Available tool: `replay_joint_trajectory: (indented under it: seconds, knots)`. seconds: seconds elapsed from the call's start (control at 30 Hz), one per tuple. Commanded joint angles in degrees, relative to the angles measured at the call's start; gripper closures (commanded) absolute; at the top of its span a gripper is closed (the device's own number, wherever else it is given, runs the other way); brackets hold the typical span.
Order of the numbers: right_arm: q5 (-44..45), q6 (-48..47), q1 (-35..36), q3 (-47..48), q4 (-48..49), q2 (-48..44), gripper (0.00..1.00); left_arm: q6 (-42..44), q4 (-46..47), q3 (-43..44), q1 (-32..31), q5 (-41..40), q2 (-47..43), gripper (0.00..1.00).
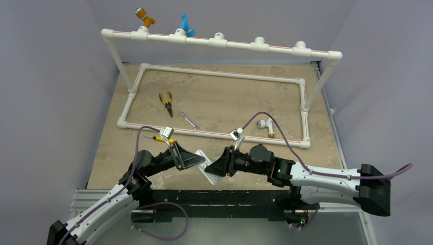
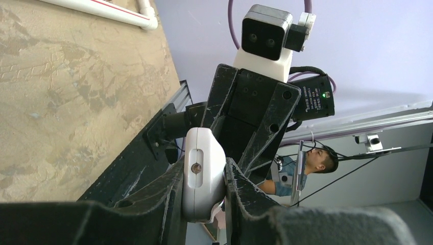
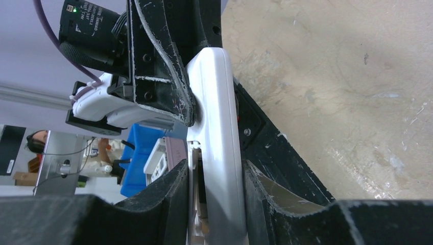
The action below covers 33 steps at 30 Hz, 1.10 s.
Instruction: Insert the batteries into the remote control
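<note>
The white remote control (image 1: pixel 210 171) hangs above the table's front edge, held between both arms. My left gripper (image 1: pixel 199 162) is shut on one end of it; in the left wrist view the remote control (image 2: pixel 207 148) shows its rounded end face, clamped by the left gripper (image 2: pixel 204 176). My right gripper (image 1: pixel 218 167) has the other end. In the right wrist view the right gripper (image 3: pixel 214 173) presses both sides of the remote control (image 3: pixel 219 122), with a thin white panel (image 3: pixel 192 168) standing slightly ajar against one finger. The batteries are out of view.
A white pipe frame (image 1: pixel 214 74) borders the back of the tan table. Inside it lie yellow-handled pliers (image 1: pixel 165 102), a silver wrench (image 1: pixel 189 120) and a white elbow fitting (image 1: pixel 265 125). A yellow-handled screwdriver (image 1: pixel 162 138) lies by the left arm. A metal rail (image 1: pixel 102 196) runs along the front.
</note>
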Motion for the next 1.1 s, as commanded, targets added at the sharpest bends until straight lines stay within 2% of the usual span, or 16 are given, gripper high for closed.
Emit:
replay_joint_trajectory:
  seconds: [0.0,0.2,0.43,0.53,0.87,1.07]
  knots:
    - [0.66,-0.66,0.24,0.54,1.92,1.04,0.75,-0.13,3.85,0.13,-0.33,0.71,-0.4,1.0]
    - [0.57,-1.01,0.24,0.72,1.49,1.05,0.73,-0.19,3.94,0.29,-0.35,0.66,0.09,1.0]
    - [0.46,-1.55,0.24,1.86,0.69,1.62,0.5,-0.19,4.02,0.23,-0.34,0.75,0.41,1.0]
    - [0.08,-2.04,0.24,2.54,0.25,2.05,0.45,-0.16,3.76,0.22,-0.33,0.7,0.29,1.0]
    - [-0.41,-2.81,0.19,3.86,-0.91,1.4,0.38,-0.07,3.55,-0.35,-0.35,0.36,0.17,1.0]
    - [0.71,-4.82,0.2,5.67,-5.03,-1.46,0.33,-0.25,4.77,-0.74,-0.34,0.45,1.02,1.0]
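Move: The remote control, already held by the left fingers, has its middle about 2 cm right, 3 cm back and 1 cm below the left hand. From the right hand, already closed on the remote's battery-cover area, that middle is some 1 cm ahead, neither left nor right, at finger height. Down on the table, about 20 cm below the right hand, the near pipe runs roughly 27 cm straight ahead, and the yellow screwdriver lies about 24 cm ahead and 18 cm left. The remote is released from the right fingers' squeeze: they keep their pinch briefly, then open from about a third to two-thirds and come free of its faces. As they part, the right hand sinks about 1 cm, then creeps half a centimetre back up, hardly turning, still straddling the remote. The left hand stays in place and keeps its grip on the remote. ##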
